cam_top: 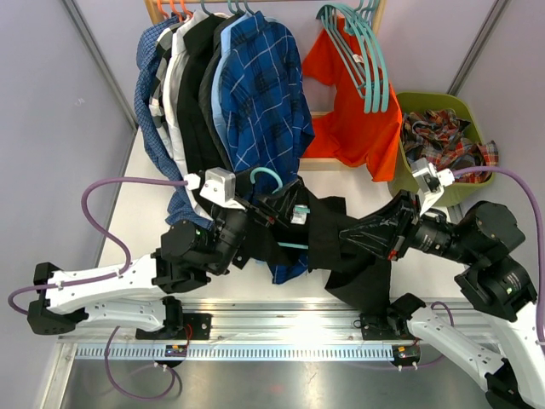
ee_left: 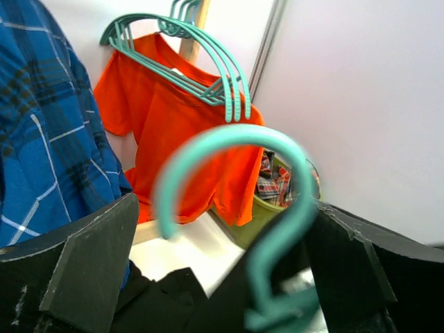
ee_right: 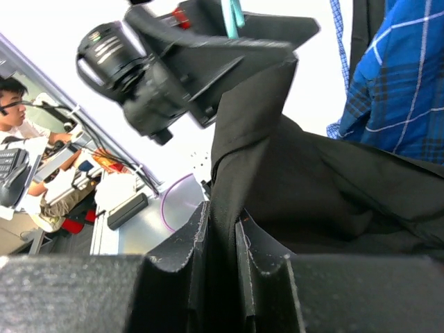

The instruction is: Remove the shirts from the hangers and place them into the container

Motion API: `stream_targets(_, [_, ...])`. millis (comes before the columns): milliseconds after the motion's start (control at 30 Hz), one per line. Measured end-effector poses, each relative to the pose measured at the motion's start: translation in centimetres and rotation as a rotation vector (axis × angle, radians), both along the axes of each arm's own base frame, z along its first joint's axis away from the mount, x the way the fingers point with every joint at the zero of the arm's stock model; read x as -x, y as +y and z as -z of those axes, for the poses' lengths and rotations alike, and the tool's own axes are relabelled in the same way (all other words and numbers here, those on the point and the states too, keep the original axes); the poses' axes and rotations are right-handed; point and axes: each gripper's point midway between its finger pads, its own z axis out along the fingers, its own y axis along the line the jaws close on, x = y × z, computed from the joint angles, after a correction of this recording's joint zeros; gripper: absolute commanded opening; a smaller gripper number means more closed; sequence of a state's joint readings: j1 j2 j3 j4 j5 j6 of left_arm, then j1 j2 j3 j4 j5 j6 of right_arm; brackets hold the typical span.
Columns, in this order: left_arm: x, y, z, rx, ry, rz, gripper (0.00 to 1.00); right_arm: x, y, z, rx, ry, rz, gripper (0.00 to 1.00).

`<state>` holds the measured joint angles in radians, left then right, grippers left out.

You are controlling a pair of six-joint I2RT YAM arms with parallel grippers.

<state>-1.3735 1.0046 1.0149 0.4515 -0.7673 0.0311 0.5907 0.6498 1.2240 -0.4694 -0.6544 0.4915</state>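
Observation:
A black shirt [cam_top: 341, 256] hangs spread between my two grippers over the table, still on a teal hanger [cam_top: 266, 175]. My left gripper [cam_top: 285, 209] stands open, and the hanger's hook [ee_left: 277, 208] rises between its wide-apart fingers [ee_left: 90, 263] with black cloth [ee_left: 166, 298] below. My right gripper [cam_top: 349, 232] is shut on a fold of the black shirt [ee_right: 333, 180], and the cloth runs up from its fingertips [ee_right: 198, 236] toward the left gripper [ee_right: 208, 48]. The olive-green container [cam_top: 467, 109] stands at the back right with plaid cloth inside.
Several shirts hang on the rack at the back, the dark blue checked one [cam_top: 260, 94] nearest the left gripper. An orange T-shirt [cam_top: 349, 119] and a bunch of bare teal hangers [cam_top: 362, 51] hang beside the container. A metal rail [cam_top: 281, 328] runs along the near edge.

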Motion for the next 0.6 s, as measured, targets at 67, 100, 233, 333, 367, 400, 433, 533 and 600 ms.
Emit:
stream_targets(67, [-0.5, 0.1, 0.0, 0.015, 0.016, -0.007, 0.97, 0.5, -0.2, -0.1, -0.005, -0.010, -0.008, 0.00])
stream_targets(100, [-0.7, -0.1, 0.0, 0.021, 0.022, -0.003, 0.96, 0.5, -0.2, -0.2, -0.005, -0.012, -0.009, 0.00])
stream_targets(233, [-0.9, -1.0, 0.1, 0.028, 0.045, 0.017, 0.82, 0.5, -0.2, 0.1, 0.004, -0.003, -0.012, 0.00])
stream_targets(333, [-0.9, -2.2, -0.2, 0.035, 0.056, 0.050, 0.63, 0.4, -0.1, 0.3, 0.011, 0.003, -0.014, 0.00])
stream_targets(367, [-0.8, -2.7, -0.4, 0.030, 0.057, 0.066, 0.57, 0.3, -0.1, 0.4, 0.015, 0.004, -0.008, 0.00])
stream_targets(400, [-0.8, -3.1, -0.5, 0.025, 0.059, 0.076, 0.47, 0.1, 0.0, 0.6, 0.020, 0.007, -0.002, 0.00])
stream_targets(433, [-0.8, -3.3, -0.6, 0.030, 0.064, 0.082, 0.38, -0.2, -0.1, 0.7, 0.024, 0.007, 0.008, 0.00])
stream_targets(533, [-0.3, -4.1, -1.0, 0.034, 0.066, 0.129, 0.07, -1.0, 0.0, 0.8, 0.039, 0.005, 0.037, 0.00])
stream_targets(600, [-0.3, -3.8, -0.9, 0.022, 0.066, 0.127, 0.00, -1.2, -0.1, 0.8, 0.044, 0.005, 0.051, 0.00])
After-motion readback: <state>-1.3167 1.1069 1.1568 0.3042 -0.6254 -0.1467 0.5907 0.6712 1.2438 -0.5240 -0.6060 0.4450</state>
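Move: The teal hanger's hook stands about 3 cm right of the open left gripper and 1 cm ahead, level with it, partly between its fingers. The black shirt on that hanger has its middle some 9 cm right, 5 cm back and 8 cm below; the blue plaid shirt hangs about 22 cm straight ahead and 3 cm lower. From the right gripper, the hook is roughly 14 cm left, 9 cm ahead, at about its height. Ease the left gripper forward not quite 1 cm, then sweep it right about 4 cm and up 1 cm onto the teal hook, turning it slightly clockwise. Close the wide-open fingers nearly shut on the way and pinch the hook between them. With the right gripper keep the black cloth gripped, drifting only a centimetre or so forward and slightly down. ##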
